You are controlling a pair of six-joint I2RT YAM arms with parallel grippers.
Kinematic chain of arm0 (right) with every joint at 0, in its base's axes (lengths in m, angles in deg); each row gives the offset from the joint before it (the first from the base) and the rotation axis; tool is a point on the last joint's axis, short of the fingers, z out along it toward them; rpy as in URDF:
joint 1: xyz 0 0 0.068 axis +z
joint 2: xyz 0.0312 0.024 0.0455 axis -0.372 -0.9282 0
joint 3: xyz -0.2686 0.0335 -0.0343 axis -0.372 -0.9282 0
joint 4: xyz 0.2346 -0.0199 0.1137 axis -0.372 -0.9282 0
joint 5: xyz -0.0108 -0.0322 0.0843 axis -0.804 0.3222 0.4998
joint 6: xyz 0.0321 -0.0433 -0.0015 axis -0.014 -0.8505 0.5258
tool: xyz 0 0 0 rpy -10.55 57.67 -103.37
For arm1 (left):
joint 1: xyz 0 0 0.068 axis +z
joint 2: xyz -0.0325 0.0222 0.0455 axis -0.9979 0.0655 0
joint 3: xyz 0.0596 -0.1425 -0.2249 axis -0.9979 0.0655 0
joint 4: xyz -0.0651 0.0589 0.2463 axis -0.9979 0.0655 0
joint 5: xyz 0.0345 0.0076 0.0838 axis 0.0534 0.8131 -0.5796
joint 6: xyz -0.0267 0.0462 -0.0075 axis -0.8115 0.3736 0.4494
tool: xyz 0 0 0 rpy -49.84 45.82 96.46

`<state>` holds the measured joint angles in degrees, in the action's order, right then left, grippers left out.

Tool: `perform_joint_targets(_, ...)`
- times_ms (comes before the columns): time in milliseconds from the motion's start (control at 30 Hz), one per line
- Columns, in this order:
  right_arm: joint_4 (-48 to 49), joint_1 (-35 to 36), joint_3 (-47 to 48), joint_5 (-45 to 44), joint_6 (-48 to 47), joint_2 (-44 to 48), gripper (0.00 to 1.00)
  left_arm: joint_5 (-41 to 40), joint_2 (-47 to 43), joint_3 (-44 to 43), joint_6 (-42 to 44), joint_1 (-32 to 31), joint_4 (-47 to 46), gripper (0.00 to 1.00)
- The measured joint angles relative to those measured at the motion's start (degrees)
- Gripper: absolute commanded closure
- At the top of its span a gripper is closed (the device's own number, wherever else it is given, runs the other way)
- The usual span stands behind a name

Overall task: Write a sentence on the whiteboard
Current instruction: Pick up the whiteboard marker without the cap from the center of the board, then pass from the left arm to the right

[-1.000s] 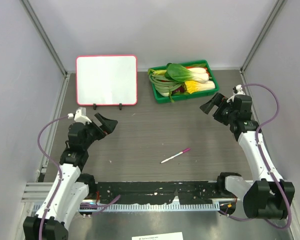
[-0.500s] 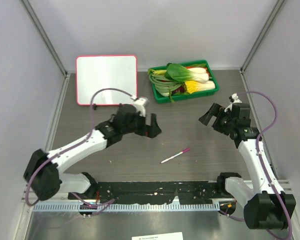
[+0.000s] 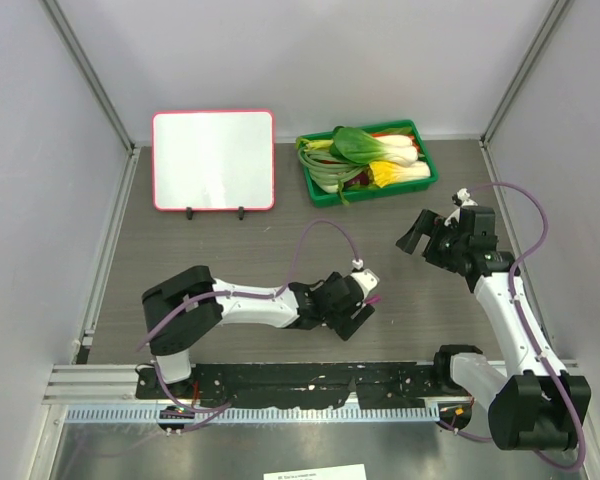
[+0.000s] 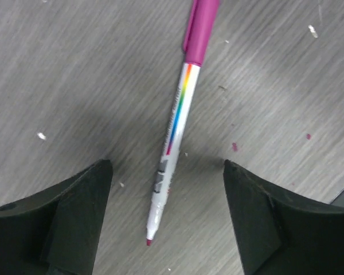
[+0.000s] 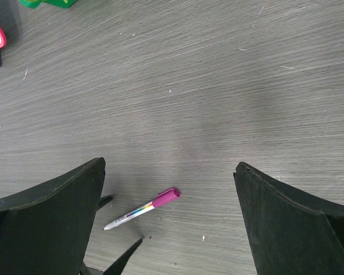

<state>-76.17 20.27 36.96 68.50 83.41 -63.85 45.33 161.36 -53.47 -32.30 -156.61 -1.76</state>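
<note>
The whiteboard [image 3: 213, 160], white with a pink-red frame, stands upright on two black feet at the back left, and its face is blank. A marker [image 4: 175, 126] with a white body, a rainbow stripe and a magenta cap on its far end lies flat on the table, its tip bare. My left gripper [image 4: 166, 165] is low over the marker and open. Its two fingers straddle the tip end without touching it. In the top view the left gripper [image 3: 355, 305] covers most of the marker [image 3: 373, 298]. My right gripper [image 3: 423, 233] hovers open and empty, right of centre, and its wrist view looks down on the marker [image 5: 140, 209].
A green tray [image 3: 426, 170] of bok choy and other vegetables sits at the back, right of the whiteboard. Grey walls with metal posts close in the table on three sides. The left arm stretches across the near middle of the table.
The left arm has swung from the left side across the table and down over the marker, and its jaws have narrowed slightly. The right gripper has barely shifted.
</note>
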Motion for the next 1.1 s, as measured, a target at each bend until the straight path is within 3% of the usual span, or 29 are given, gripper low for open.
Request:
perform_joint_targets(67, 0.1, 0.0, 0.0, 0.0, -0.1, -0.5, 0.01, -0.5, 0.2, 0.0, 0.0, 0.3, -0.9, 0.38)
perform_joint_targets(267, 0.2, 0.0, 0.0, 0.0, -0.2, -3.4, 0.01, -2.8, 1.0, 0.0, 0.1, 0.6, -2.0, 0.99)
perform_joint_targets(500, 1.0, 0.0, 0.0, 1.2, -0.3, -6.2, 0.0, -3.6, -0.3, 2.3, 0.0, 0.9, -4.3, 1.0)
perform_joint_targets(667, 3.2, 0.6, 0.1, 5.2, -0.2, -6.0, 0.0, -1.8, -5.6, 5.7, -0.9, 4.4, -1.8, 1.0)
perform_joint_targets(833, 5.8, 9.2, 1.2, 6.1, 1.1, -4.7, 0.01, 4.5, -18.7, 8.4, -3.3, 17.3, -0.4, 1.0)
perform_joint_targets(1000, 13.7, 20.8, 1.5, 7.8, 6.1, -4.8, 0.02, 16.9, -33.7, 10.9, -7.3, 33.0, -1.7, 1.0)
perform_joint_targets(1100, 20.6, 26.4, 1.9, 9.2, 10.1, -5.6, 0.03, 25.2, -40.7, 12.1, -9.5, 38.6, -2.5, 1.0)
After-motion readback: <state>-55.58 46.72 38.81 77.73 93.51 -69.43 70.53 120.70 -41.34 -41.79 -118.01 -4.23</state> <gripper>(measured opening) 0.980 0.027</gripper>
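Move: The uncapped marker lies almost between the open left fingers, its middle about 2 cm ahead, 2 cm right and 1 cm below. The vegetable crate is some 34 cm ahead and 5 cm right of the left hand; the whiteboard stands about 33 cm ahead, 30 cm left, 5 cm higher. From the right hand the marker's middle is about 12 cm back, 12 cm left and 12 cm down. Left fingers pinch the marker's barrel, lift it 20 cm, left and forward; right hand swings 17 cm left. ##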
